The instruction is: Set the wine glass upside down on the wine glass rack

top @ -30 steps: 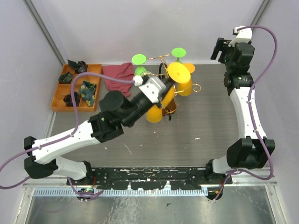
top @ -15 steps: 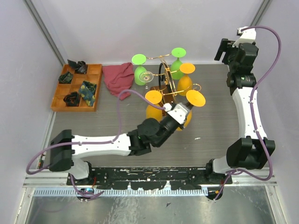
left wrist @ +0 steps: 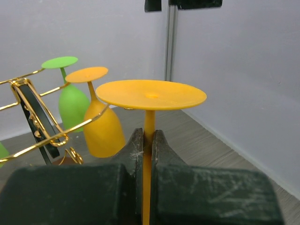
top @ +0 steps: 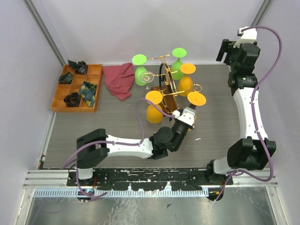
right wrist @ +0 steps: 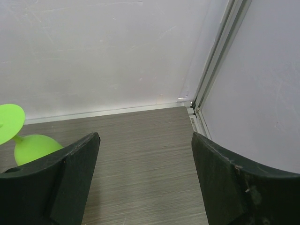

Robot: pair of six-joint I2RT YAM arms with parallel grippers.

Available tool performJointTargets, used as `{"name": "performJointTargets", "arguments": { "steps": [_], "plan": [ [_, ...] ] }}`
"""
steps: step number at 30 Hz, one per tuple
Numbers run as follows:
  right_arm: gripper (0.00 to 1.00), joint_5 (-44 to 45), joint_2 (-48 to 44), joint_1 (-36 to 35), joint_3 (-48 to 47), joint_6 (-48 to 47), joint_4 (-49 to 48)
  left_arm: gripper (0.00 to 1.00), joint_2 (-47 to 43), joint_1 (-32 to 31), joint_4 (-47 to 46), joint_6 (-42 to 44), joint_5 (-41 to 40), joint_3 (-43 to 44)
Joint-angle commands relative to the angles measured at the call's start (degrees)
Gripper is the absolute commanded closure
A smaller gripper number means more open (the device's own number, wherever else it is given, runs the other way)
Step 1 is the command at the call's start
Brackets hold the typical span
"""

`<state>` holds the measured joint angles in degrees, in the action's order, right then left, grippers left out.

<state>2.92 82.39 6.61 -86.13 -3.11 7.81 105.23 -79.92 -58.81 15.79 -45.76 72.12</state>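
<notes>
My left gripper (left wrist: 149, 140) is shut on the thin stem of an orange wine glass (left wrist: 151, 93), held upside down with its round foot on top and its bowl hidden below the fingers. In the top view the left gripper (top: 190, 111) holds this wine glass (top: 197, 98) just right of and in front of the wine glass rack (top: 166, 84), apart from its gold wire arms (left wrist: 37, 140). Two green and two orange glasses hang on the rack. My right gripper (top: 234, 49) is raised at the back right, open and empty (right wrist: 145, 138).
An orange-brown wooden tray (top: 75, 109) with dark items sits at the left. A red cloth (top: 118, 78) lies beside it. One hung orange glass (top: 153, 112) is close left of my left wrist. A green glass (right wrist: 28, 147) shows in the right wrist view.
My left arm has swung from over the rack to its front right, carrying the orange glass with it. The right arm has barely moved.
</notes>
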Motion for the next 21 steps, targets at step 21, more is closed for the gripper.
{"name": "performJointTargets", "arguments": {
  "steps": [21],
  "plan": [
    [0.15,0.6,-3.8,0.4,2.7,-4.6,-4.3,1.0,11.8,5.7,-2.0,-5.3,-5.4,11.1]
  ]
}}
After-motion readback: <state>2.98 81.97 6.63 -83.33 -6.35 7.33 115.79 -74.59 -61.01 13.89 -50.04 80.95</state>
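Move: My left hand keeps the orange glass upside down by its stem; the free near-right wire arm of the rack, where it is to hang, is about 8 cm ahead, 2 cm left, about level with my fingers. The orange glass hanging on the next arm is some 16 cm ahead and 3 cm left; the near-left orange glass is 18 cm left and 2 cm ahead. From my right hand the free arm lies roughly 15 cm back, 18 cm left and lower. I dip my left hand about 2.5 cm while easing rightward, clear of the wire's end. Then I carry the glass forward at nearly that height, about 6 cm in all, towards the free wire arm, turning some 10 degrees counter-clockwise and keeping the stem pinched beneath its foot. My empty right hand stays open and sinks slightly. ##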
